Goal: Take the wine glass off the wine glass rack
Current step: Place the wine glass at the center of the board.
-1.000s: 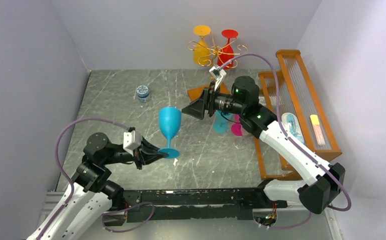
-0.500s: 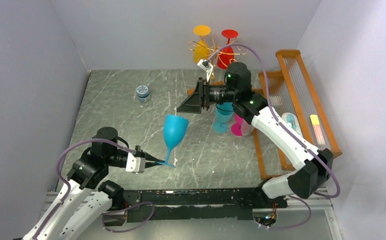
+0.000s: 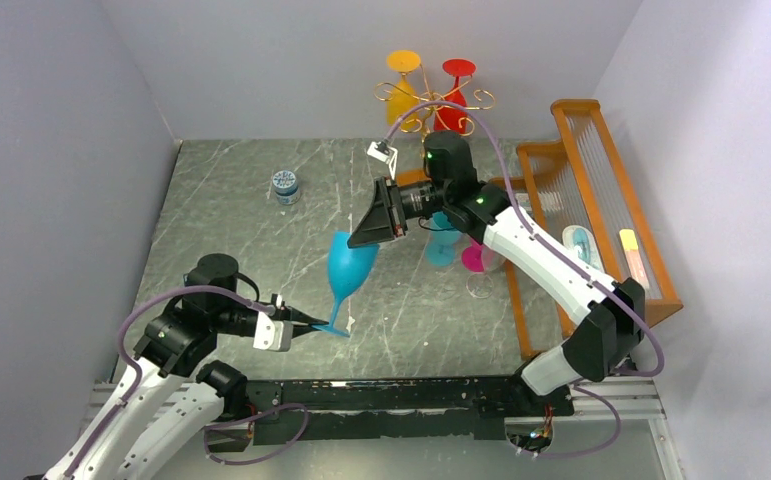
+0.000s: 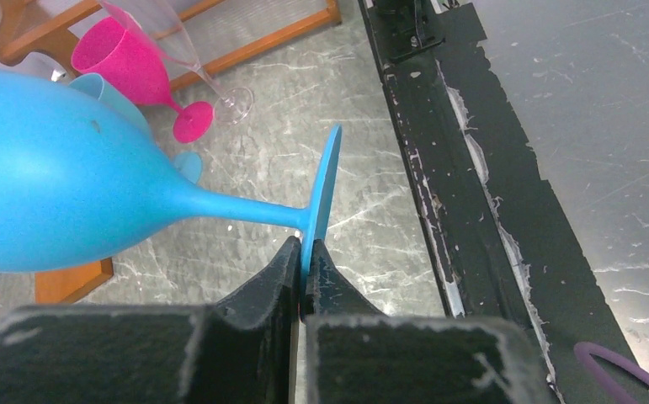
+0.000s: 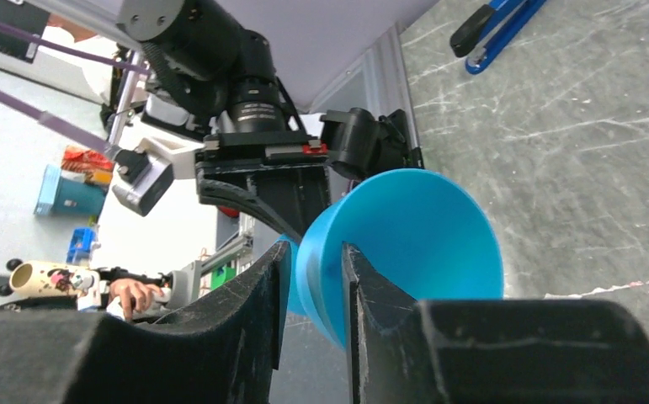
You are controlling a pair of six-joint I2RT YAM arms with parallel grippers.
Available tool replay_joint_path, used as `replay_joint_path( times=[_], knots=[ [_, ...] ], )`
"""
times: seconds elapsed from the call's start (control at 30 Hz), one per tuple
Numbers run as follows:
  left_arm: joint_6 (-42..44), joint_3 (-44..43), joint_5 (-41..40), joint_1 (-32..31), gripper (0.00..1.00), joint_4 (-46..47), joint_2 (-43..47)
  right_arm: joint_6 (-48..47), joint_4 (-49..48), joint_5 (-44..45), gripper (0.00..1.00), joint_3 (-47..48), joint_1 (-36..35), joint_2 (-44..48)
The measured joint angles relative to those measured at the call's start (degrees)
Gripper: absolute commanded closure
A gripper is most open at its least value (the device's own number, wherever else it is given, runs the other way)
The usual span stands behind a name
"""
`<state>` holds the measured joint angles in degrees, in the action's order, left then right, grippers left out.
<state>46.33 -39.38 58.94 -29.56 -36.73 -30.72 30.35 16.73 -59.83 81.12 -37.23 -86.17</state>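
A blue wine glass (image 3: 346, 265) leans tilted over the table, held by its foot. My left gripper (image 3: 313, 324) is shut on the edge of that foot (image 4: 321, 181), a finger on each face. My right gripper (image 3: 363, 243) straddles the bowl's rim (image 5: 413, 227), one finger inside the bowl and one outside. Its jaws are narrow but open, with a slim gap on the outer side. The wine glass rack (image 3: 431, 100), gold wire scrolls, stands at the back wall with a yellow glass (image 3: 401, 95) and a red glass (image 3: 453, 105) hanging upside down on it.
An orange wooden frame (image 3: 601, 200) with clear rods fills the right side. A teal glass (image 3: 441, 245), a pink glass (image 3: 476, 258) and a clear glass (image 3: 481, 285) stand beside it, under my right arm. A small blue jar (image 3: 285, 185) sits at the back left.
My right gripper swung down and left onto the blue glass's rim and its jaws narrowed. My left arm lowered and the glass tipped over to the right.
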Motion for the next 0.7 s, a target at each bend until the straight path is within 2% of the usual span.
replay_joint_path(
  times=[0.17,0.4,0.47,0.57,0.7],
  knots=[
    [1.07,-0.24,-0.20,0.00,0.95,-0.31,-1.03,2.47,-3.69,-2.62,0.74,-1.68,0.11,1.40],
    [1.25,-0.37,0.76,0.00,0.95,0.20,-2.01,1.81,-3.56,-3.85,0.91,-2.36,0.59,1.84],
    [1.27,-0.37,0.76,-0.02,0.95,0.04,-2.01,0.92,-2.08,-3.82,1.00,-2.03,0.68,1.86],
    [1.31,-0.37,0.74,-0.02,0.94,-0.02,-2.01,0.57,-1.27,-3.82,1.00,-1.95,0.72,2.29],
    [1.42,-0.37,0.79,0.00,0.81,0.33,-2.01,0.37,-0.50,-3.65,1.00,-1.99,0.63,3.58]
  ],
)
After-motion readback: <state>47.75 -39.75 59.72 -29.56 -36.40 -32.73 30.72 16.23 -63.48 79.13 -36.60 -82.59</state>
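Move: The blue wine glass hangs tilted between the hands, its rim already between the right hand's open fingertips; its middle lies about 5 cm back, 5 cm below and 1 cm left of that hand. From the left hand, which holds the foot, it is about 6 cm ahead, 4 cm right and 5 cm up. Some 24 cm below the right hand stand a second blue glass, 11 cm ahead and 18 cm right, and a pink glass, 10 cm ahead and 26 cm right. The right fingers close on the wine glass's rim, one finger inside the bowl and one outside, and pinch it while the hand eases about 2 cm back and 1 to 1.5 cm both up and to the right, hardly turning. The left hand stays almost in place, with the edge of the foot still between its fingertips. ##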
